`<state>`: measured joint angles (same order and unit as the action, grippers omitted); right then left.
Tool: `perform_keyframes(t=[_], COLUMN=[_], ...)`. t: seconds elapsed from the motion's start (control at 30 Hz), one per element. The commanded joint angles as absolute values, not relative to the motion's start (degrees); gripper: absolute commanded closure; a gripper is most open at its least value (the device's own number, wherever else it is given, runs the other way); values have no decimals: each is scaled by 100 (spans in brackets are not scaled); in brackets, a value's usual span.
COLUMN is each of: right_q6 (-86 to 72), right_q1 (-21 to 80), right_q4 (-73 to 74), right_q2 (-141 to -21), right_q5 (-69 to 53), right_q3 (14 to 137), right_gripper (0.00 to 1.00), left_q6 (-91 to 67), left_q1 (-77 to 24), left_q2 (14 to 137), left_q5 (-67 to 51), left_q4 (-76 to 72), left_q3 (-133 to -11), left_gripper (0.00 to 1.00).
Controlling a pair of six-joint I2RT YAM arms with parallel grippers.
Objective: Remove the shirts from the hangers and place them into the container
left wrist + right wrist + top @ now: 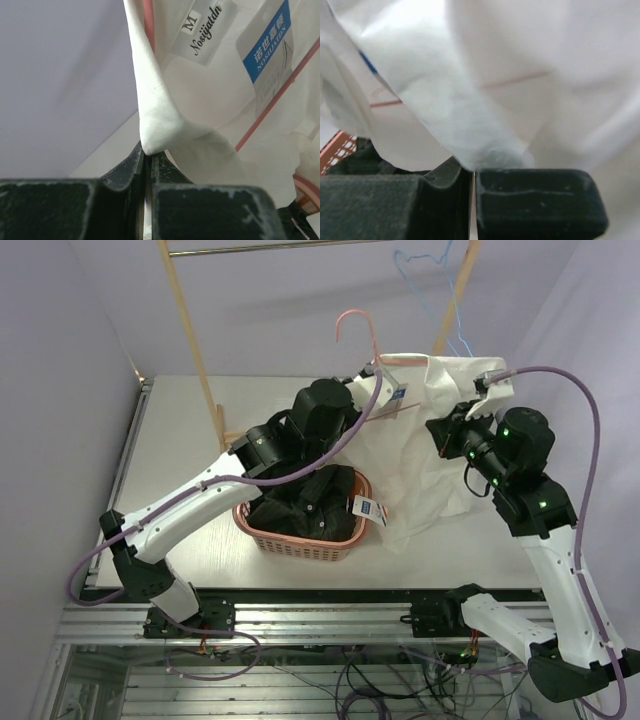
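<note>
The cream-white shirt (430, 455) hangs on the pink hanger (356, 324), draped down to the table. My left gripper (366, 406) is shut on its collar edge (150, 135), beside the neck label and the pink hanger wire (280, 92). My right gripper (442, 432) is shut on a fold of the same shirt (485, 150) at its right side; the hanger wire (515, 80) shows through the cloth. The dark shirt (305, 498) with its white tag (368, 507) lies bunched in the salmon-pink container (300, 546). The light blue hanger (432, 280) hangs bare on the rack.
The wooden rack frame (192, 335) stands on the table with its metal bar (260, 248) across the top. The container's perforated wall (340, 147) shows low left in the right wrist view. A metal rail (320, 625) runs along the near edge.
</note>
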<state>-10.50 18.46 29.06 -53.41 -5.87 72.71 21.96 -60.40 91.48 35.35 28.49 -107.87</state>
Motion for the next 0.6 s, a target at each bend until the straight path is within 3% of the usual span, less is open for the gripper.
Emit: perform_keyframes(t=[0.0,0.23,0.57], right_q6=[-897,-772,-407], right_q1=[1846,1846,1846], right_q4=[3663,4924,5063], right_q2=[-5232,-5366,-5590], right_q5=[725,2104,3993], right_q3=[8140,9270,9705], right_gripper=[100,100,100], left_q6=[2264,2700,3580], left_q1=[-6082,-6082,-6082], left_q2=[8734,8175,6914], left_q5=[3923,4064,3479], left_q4=[2120,1095,-170], left_q3=[-9949,-8284,-6536], left_gripper=[93,93,93])
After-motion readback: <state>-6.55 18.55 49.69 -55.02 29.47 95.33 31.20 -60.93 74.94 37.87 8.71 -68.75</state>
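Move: Back and below from the left hand, which already holds the white shirt and pink hanger near the neck, the container sits about 10 cm nearer the base, 10 cm to its left and 33 cm down. The right hand's shut fingertips are at the shirt's upper right part. The hanging shirt's middle is some 3 cm back of that hand, 3 cm left and 13 cm below; the container is roughly 7 cm back, 21 cm left and 30 cm below. Lowering the held shirt and hanger about 11 cm, the left hand then also swings some 5 cm left and slightly back towards the container, rolling its left side up about 10 degrees with its grip kept. The right hand starts pinching the shirt's upper right part and pulls away to the right about 13 cm, rising some 7 cm and turning clockwise, and ends shut and clear of the cloth. ##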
